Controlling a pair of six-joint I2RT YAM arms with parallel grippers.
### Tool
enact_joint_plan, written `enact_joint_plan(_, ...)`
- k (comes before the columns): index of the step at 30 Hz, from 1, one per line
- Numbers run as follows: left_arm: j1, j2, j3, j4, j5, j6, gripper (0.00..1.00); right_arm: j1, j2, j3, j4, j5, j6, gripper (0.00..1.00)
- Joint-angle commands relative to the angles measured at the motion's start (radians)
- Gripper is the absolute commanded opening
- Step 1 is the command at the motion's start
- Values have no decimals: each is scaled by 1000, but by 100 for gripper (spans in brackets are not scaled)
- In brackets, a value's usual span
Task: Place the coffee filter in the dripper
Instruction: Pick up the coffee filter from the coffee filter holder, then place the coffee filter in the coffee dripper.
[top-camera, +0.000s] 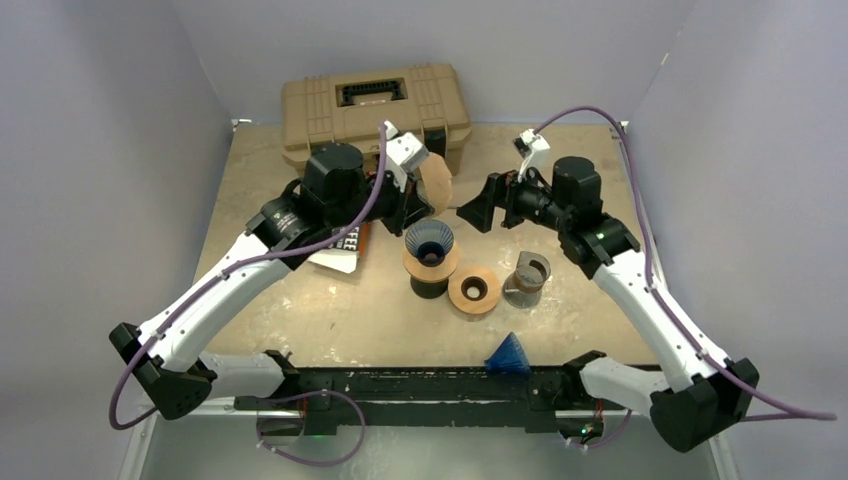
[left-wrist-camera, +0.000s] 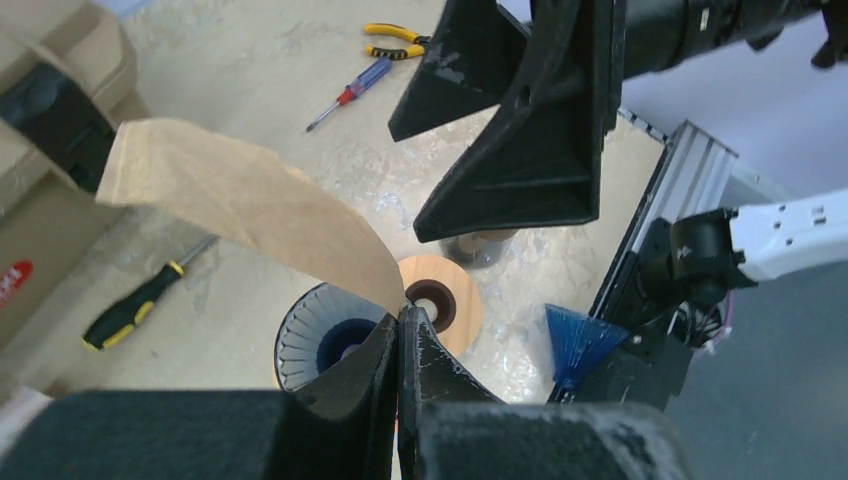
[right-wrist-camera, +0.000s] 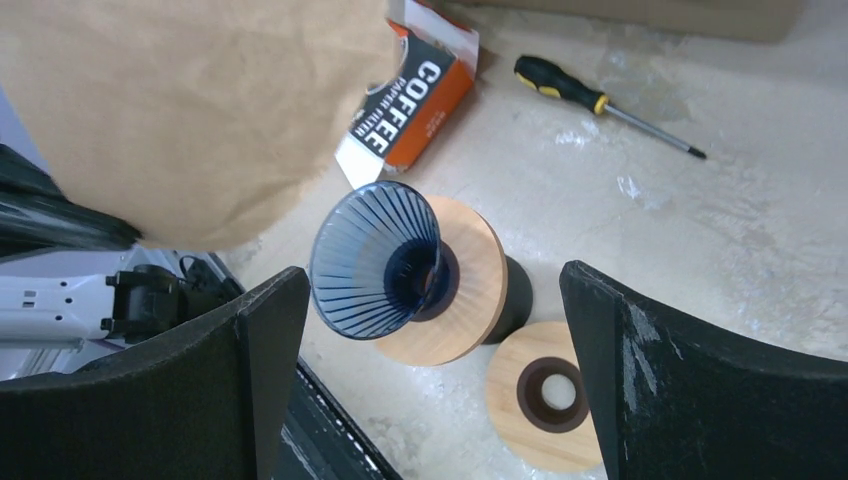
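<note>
A brown paper coffee filter (top-camera: 436, 181) (left-wrist-camera: 240, 205) (right-wrist-camera: 190, 110) hangs in the air above the table, pinched at its tip by my left gripper (top-camera: 420, 172) (left-wrist-camera: 400, 318), which is shut on it. Below it stands the blue ribbed glass dripper (top-camera: 429, 242) (left-wrist-camera: 325, 338) (right-wrist-camera: 375, 258) on a wooden collar and dark base. My right gripper (top-camera: 480, 212) (right-wrist-camera: 430, 300) faces the filter from the right, its jaws wide open with nothing between them.
A second wooden ring (top-camera: 474, 290) (right-wrist-camera: 545, 395) and a see-through vessel lie right of the dripper. A coffee filter box (top-camera: 345, 250) (right-wrist-camera: 410, 95), a tan toolbox (top-camera: 375, 105), screwdrivers (right-wrist-camera: 600, 100) (left-wrist-camera: 150, 295), pliers (left-wrist-camera: 400, 40) and a blue pleated cone (top-camera: 510, 355) surround them.
</note>
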Motion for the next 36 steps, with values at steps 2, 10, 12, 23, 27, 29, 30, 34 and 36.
enact_joint_plan(2,-52,-40,22,-37,45,220,0,-1,-91,41,67,-12,-53,99)
enact_joint_plan(10,-55,-160,-171,99,59,381,0,-2,-201,-30,194,-126,-86,99)
enact_joint_plan(12,-56,-164,-190,103,51,410,0,-1,-202,-32,215,-165,-98,99)
enact_joint_plan(23,-56,-203,-338,205,0,502,0,-1,-214,-54,247,-212,-116,99)
enact_joint_plan(27,-56,-223,-373,244,-2,504,0,-1,-217,-59,247,-220,-116,98)
enact_joint_plan(29,-56,-230,-380,249,-5,497,0,-2,-216,-62,247,-227,-121,98)
enact_joint_plan(30,-56,-235,-386,254,-6,495,0,-1,-213,-62,245,-229,-123,98)
enact_joint_plan(34,-55,-265,-413,294,-9,437,0,-1,-198,-56,228,-235,-134,98)
enact_joint_plan(36,-56,-277,-412,308,-5,371,0,-1,-201,-56,226,-234,-121,98)
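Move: The left hand, still pinching the filter, has the dripper's middle about 5 cm ahead, 3 cm to its right and some 19 cm below. From that hand, the low wooden ring stand is about 4 cm ahead, 11 cm right and 32 cm down; the filter box lies roughly 17 cm ahead, 16 cm left and 32 cm below. From the right hand, the dripper is about 1 cm ahead, 9 cm left and 14 cm down. Down and slightly back and left, the left hand lowers the filter about 6 cm towards the dripper: first backing off, then sinking, finally easing up a touch. It rolls nearly 30 degrees about its fingers and keeps its pinch. The open, empty right hand rises about 8 cm and backs off 5 cm from the dripper, fingers tipping up towards level. ##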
